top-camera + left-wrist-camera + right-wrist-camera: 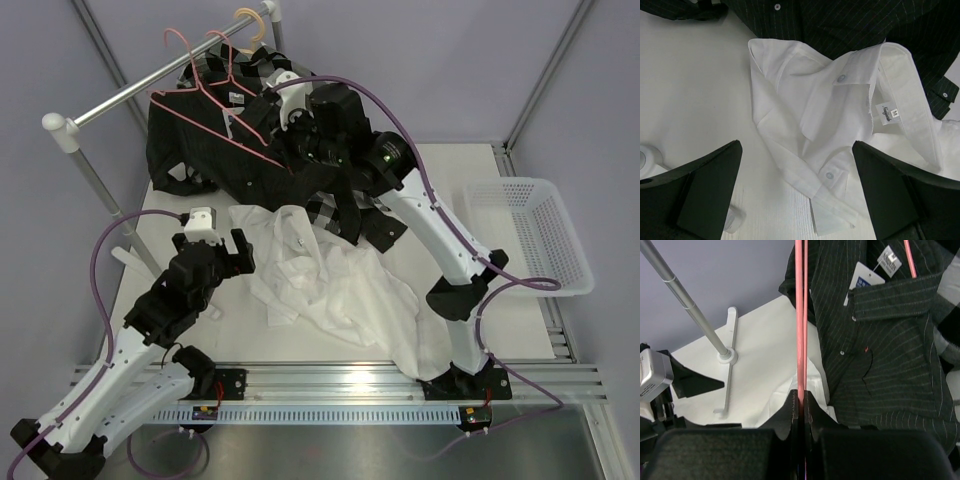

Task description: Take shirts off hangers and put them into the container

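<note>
The plain white shirt [330, 280] lies crumpled on the table, off its hanger, its collar and label [840, 115] facing up. My left gripper [222, 245] hovers open well above that collar [797, 150], one finger on each side. The dark striped shirt [200, 140] hangs on a pink hanger [240, 125] at the rail, and the checked shirt [350, 215] droops below my right arm. My right gripper [801, 392] is shut on the pink hanger's wire [801, 315], beside the striped shirt [890, 350]. A beige hanger [250, 22] hooks on the rail. The white lattice container [530, 235] stands at the right.
The silver rail [160, 85] crosses the back left on a white-capped post [95, 185], whose foot [729, 360] rests on the table. Grey frame uprights stand at the back corners. The arms' aluminium mounting rail [340, 380] runs along the near edge.
</note>
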Tool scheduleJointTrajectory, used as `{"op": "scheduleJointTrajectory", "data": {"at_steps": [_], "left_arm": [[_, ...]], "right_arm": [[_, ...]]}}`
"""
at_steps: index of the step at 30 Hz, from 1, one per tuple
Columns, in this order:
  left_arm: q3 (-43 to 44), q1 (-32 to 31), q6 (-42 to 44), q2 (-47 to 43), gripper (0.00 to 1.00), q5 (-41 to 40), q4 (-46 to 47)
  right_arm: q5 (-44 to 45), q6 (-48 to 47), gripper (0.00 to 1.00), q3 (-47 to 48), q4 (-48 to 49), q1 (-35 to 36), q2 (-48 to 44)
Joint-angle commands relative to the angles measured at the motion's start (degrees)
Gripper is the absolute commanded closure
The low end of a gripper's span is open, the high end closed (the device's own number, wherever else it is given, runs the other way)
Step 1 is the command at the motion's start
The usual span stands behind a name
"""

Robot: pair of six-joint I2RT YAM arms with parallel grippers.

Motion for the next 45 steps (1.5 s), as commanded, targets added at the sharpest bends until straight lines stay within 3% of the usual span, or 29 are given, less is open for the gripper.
{"op": "scheduleJointTrajectory", "data": {"at_steps": [1, 10, 16, 19, 20, 23, 24, 27, 30, 36, 42, 45], "left_arm": [[0.4, -0.1, -0.5, -0.5, 0.01, -1.1, 1.1], [0.3, -0.1, -0.5, -0.5, 0.01, -1.0, 0.8], [0.4, -0.1, -0.4, -0.5, 0.01, -1.1, 0.7], [0.4, -0.1, -0.3, -0.5, 0.01, -1.1, 0.7], [0.4, -0.1, -0.4, -0.5, 0.01, -1.1, 0.7], [0.4, -0.1, -0.3, -0.6, 0.01, -1.4, 0.6], [0.4, -0.1, -0.3, -0.6, 0.01, -1.4, 0.6], [0.5, -0.1, -0.2, -0.5, 0.01, -1.3, 0.7], [0.5, -0.1, -0.1, -0.6, 0.01, -1.1, 0.6], [0.5, 0.0, -0.1, -0.8, 0.01, -0.9, 0.6], [0.5, 0.0, 0.0, -0.8, 0.01, -1.0, 0.6], [0.4, 0.0, 0.0, -0.6, 0.01, -1.1, 0.6]], "right_arm": [[-5.7, -8.3, 1.0, 0.7, 6.2, -0.6, 1.5], [-7.5, -6.3, 1.0, 0.5, 9.4, -2.3, 6.2], [-6.2, -5.1, 0.99, -5.4, 11.1, -2.4, 4.0], [-5.2, -4.6, 0.82, -6.8, 10.2, -2.3, 2.3], [-5.2, -4.2, 0.62, -7.7, 9.9, -2.3, 0.9], [-4.6, -2.7, 0.37, -13.0, 10.8, -2.3, -4.7], [-3.5, -2.2, 0.24, -14.9, 11.3, -2.3, -6.5], [-0.1, -0.5, 0.06, -24.3, 13.4, -2.3, -14.7], [3.2, 1.9, 0.01, -35.3, 15.1, -2.3, -23.0], [6.5, 9.4, 0.01, -60.9, 18.5, -2.2, -35.1], [5.1, 13.8, 0.01, -76.5, 25.9, -2.0, -34.4], [3.8, 14.5, 0.0, -79.9, 31.4, -1.7, -30.6]]}}
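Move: The right hand still grips the empty pink hanger by one corner. The rod spot for its hook is roughly 12 cm ahead, 17 cm left and 10 cm above. The black shirt's middle hangs about 6 cm ahead, 7 cm left and 18 cm below; the white shirt on the table is 14 cm back, 12 cm right and 40 cm below. From the open left hand, the rod spot is about 20 cm ahead, 10 cm left and 30 cm above. The right hand lowers the hanger forward some 8 cm onto the rod, opens wide, retreats right and back, then sinks. ##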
